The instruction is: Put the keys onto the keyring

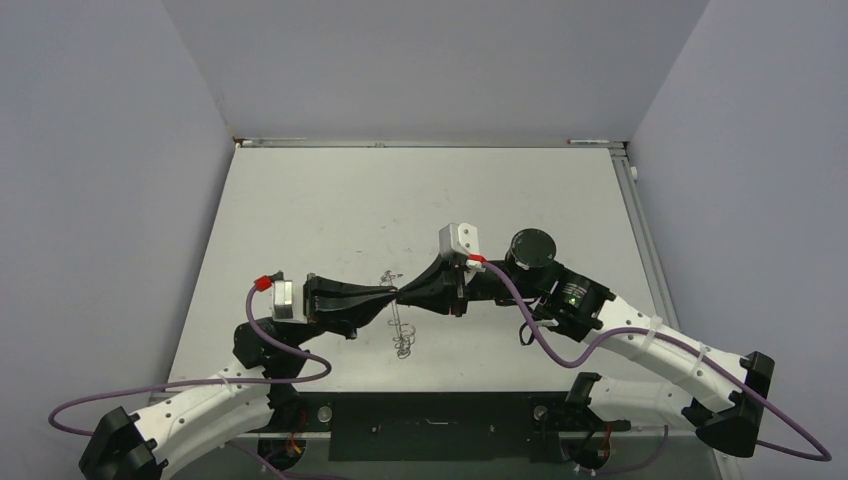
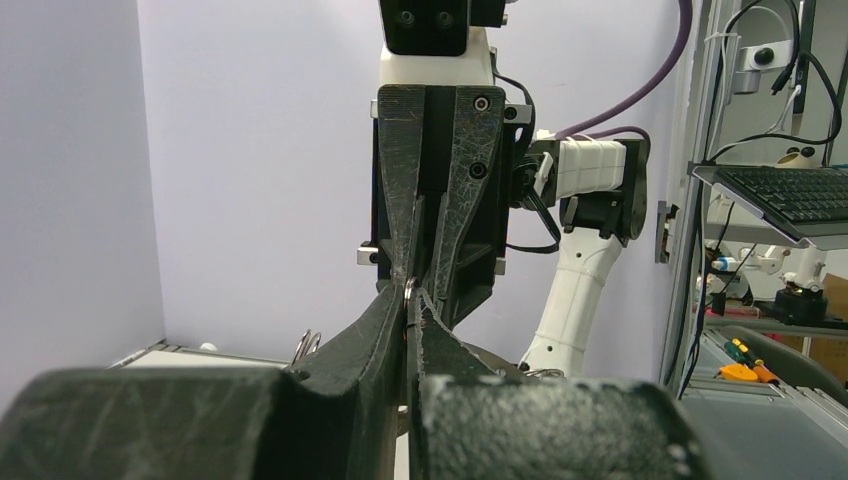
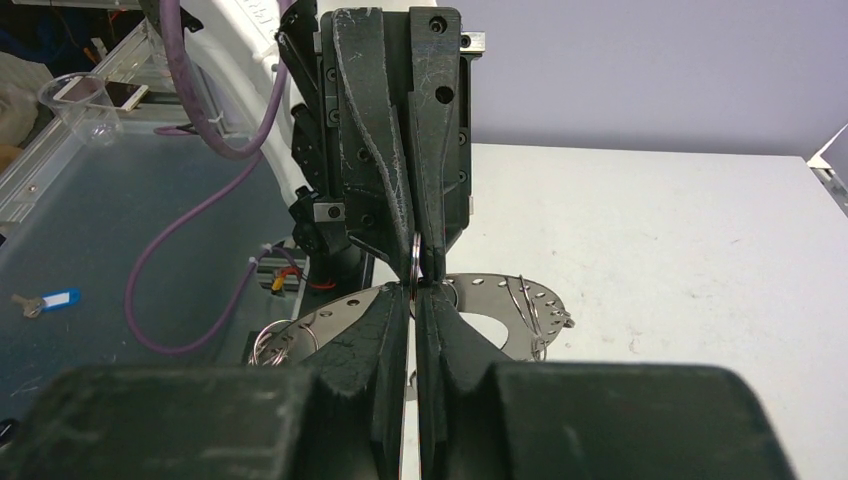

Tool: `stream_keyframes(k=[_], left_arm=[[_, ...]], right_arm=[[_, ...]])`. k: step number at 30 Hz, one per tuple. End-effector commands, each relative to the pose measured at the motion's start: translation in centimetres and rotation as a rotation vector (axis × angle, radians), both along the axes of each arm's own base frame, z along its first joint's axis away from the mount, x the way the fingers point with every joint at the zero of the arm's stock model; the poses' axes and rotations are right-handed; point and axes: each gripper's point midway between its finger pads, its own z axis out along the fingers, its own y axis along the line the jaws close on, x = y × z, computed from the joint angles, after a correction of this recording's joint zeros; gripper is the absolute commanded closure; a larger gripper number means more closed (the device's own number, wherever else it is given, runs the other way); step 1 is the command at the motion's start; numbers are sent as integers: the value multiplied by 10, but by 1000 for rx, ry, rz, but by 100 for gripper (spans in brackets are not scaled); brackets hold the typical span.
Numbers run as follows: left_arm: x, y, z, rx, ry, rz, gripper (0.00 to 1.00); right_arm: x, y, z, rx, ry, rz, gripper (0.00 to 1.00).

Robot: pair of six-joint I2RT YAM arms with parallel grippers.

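Observation:
My left gripper (image 1: 390, 294) and right gripper (image 1: 404, 292) meet tip to tip above the middle of the table. Both are shut, pinching one small silvery wire loop (image 2: 410, 290) between them; it also shows in the right wrist view (image 3: 414, 262). The keyring (image 3: 490, 299), a flat grey ring with rim holes and wire loops, lies just under the tips. Its loops (image 1: 402, 340) show faintly from above, and part of it shows in the left wrist view (image 2: 487, 357). No black-headed key shows in any view.
A black round cylinder (image 1: 531, 247) is part of the right arm, at its wrist. Grey walls close in the table's left, far and right sides. Purple cables trail from both arms near the front edge.

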Motion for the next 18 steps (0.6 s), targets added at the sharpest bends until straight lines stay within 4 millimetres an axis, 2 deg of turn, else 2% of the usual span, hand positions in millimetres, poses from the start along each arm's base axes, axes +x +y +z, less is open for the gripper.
stream_keyframes(k=[1,6,10,18], left_arm=[[-10,10,28,-83,-60,-7,100],[-7,8,22,-59,-50,7,98],[-4,11,18,-39,-37,40,78],[-11,21,26,20,-36,78,58]], right_arm=[[4,2,13,53,-54,-4,95],[10,-1,13,37,-82,-38,95],[10,-3,8,0,-90,-41,95],[10,-9,-1,-49,-102,-49,95]])
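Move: Left and right fingertips meet nose to nose on one small wire ring: it lies about 1 cm to the right of the left hand point and 1 cm above it, and about 1 cm to the left of the right hand point, level with it. The flat metal ring hangs from that wire ring, nearly edge-on from above, its middle some 6 cm below the right hand point, roughly 1 cm to its left and 1 cm back. The left fingers open from shut to about two fifths and let go of the small wire ring, the hand then drawing off to the left and slightly up and back, about 2 cm in all, away from the right fingertips. The right hand keeps its pinch on the wire ring and, once the left has begun to open, sinks some 2 cm with the flat ring hanging from it, tipping its fingertips down by about 5 degrees. ##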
